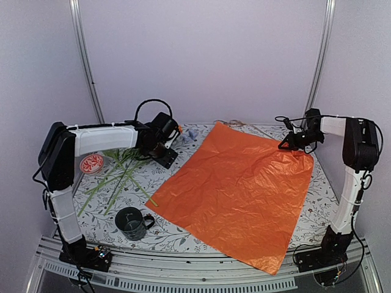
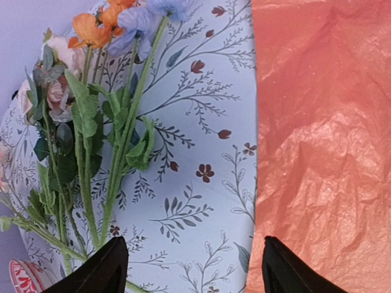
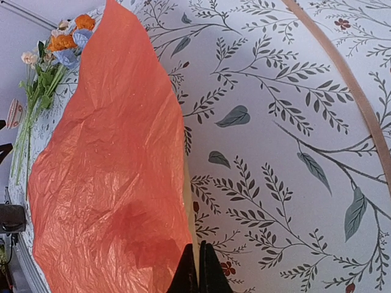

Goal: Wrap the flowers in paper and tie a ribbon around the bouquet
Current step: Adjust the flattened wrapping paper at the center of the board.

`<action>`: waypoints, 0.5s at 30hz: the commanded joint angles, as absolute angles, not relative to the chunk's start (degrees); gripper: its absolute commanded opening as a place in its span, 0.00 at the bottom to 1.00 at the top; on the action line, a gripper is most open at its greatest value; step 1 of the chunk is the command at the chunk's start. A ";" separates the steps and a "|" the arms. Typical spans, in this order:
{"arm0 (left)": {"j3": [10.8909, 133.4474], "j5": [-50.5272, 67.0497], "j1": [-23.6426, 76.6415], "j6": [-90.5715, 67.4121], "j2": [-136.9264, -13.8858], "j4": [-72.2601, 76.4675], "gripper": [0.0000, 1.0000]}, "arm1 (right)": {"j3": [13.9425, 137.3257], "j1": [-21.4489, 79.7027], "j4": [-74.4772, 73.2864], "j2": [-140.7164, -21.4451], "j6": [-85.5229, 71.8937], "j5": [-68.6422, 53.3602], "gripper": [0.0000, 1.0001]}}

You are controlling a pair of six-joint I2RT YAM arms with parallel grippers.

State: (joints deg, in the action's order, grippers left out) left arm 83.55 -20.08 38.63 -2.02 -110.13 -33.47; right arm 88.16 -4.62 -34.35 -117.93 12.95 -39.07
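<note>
The paper (image 1: 232,189) lies flat with its orange-red side up, filling the middle and right of the table. My right gripper (image 1: 299,141) is at its far right corner, shut on the paper's edge (image 3: 186,201), whose pale underside runs up between the closed fingers (image 3: 199,262). The flowers (image 1: 119,174) lie left of the sheet, stems toward the near left, peach, orange and blue heads (image 2: 110,24) toward the back. My left gripper (image 2: 194,256) hangs open above the tablecloth strip between flowers and paper, holding nothing. The tan ribbon (image 3: 348,79) lies beyond the paper at the back (image 1: 244,124).
A dark mug (image 1: 131,223) stands near the front left, just off the paper's left corner. A red-and-white dish (image 1: 92,163) sits at the left edge beside the stems. The paper's near corner (image 1: 269,265) overhangs the table's front edge.
</note>
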 commanded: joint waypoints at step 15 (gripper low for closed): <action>76.80 -13.82 20.58 -6.59 -103.40 -41.32 0.34 | 86.59 -1.47 -31.51 -105.99 3.60 -15.89 0.64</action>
State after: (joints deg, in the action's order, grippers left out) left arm 79.81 -18.65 21.45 -7.97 -105.34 -40.80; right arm 89.89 -3.79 -34.24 -115.37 7.94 -23.99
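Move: From the left hand, the crossed flower stems lie about 16 cm left, nearly level ahead and 8 cm lower; the orange blooms are roughly 18 cm ahead and 4 cm left, the red-patterned bowl 30 cm left, level with it, and the wrapping paper's left edge some 4 cm right. The right hand holds the paper's far edge between its fingertips about 7 cm above the board, with the ribbon's tail around 8 cm ahead and 3 cm left. The right hand opens from fully shut to more than half and lets go of the wrapping paper's far edge, at first nearly still, then easing about 3 cm right with a little forward and a late rise as its wrist tilts and turns clockwise. Meanwhile the left hand sweeps about 14 cm left at nearly constant height, away from the paper's left edge to above the crossed flower stems, turning some 20 degrees counter-clockwise and narrowing its wide-open fingers to under half, without touching the stems. ##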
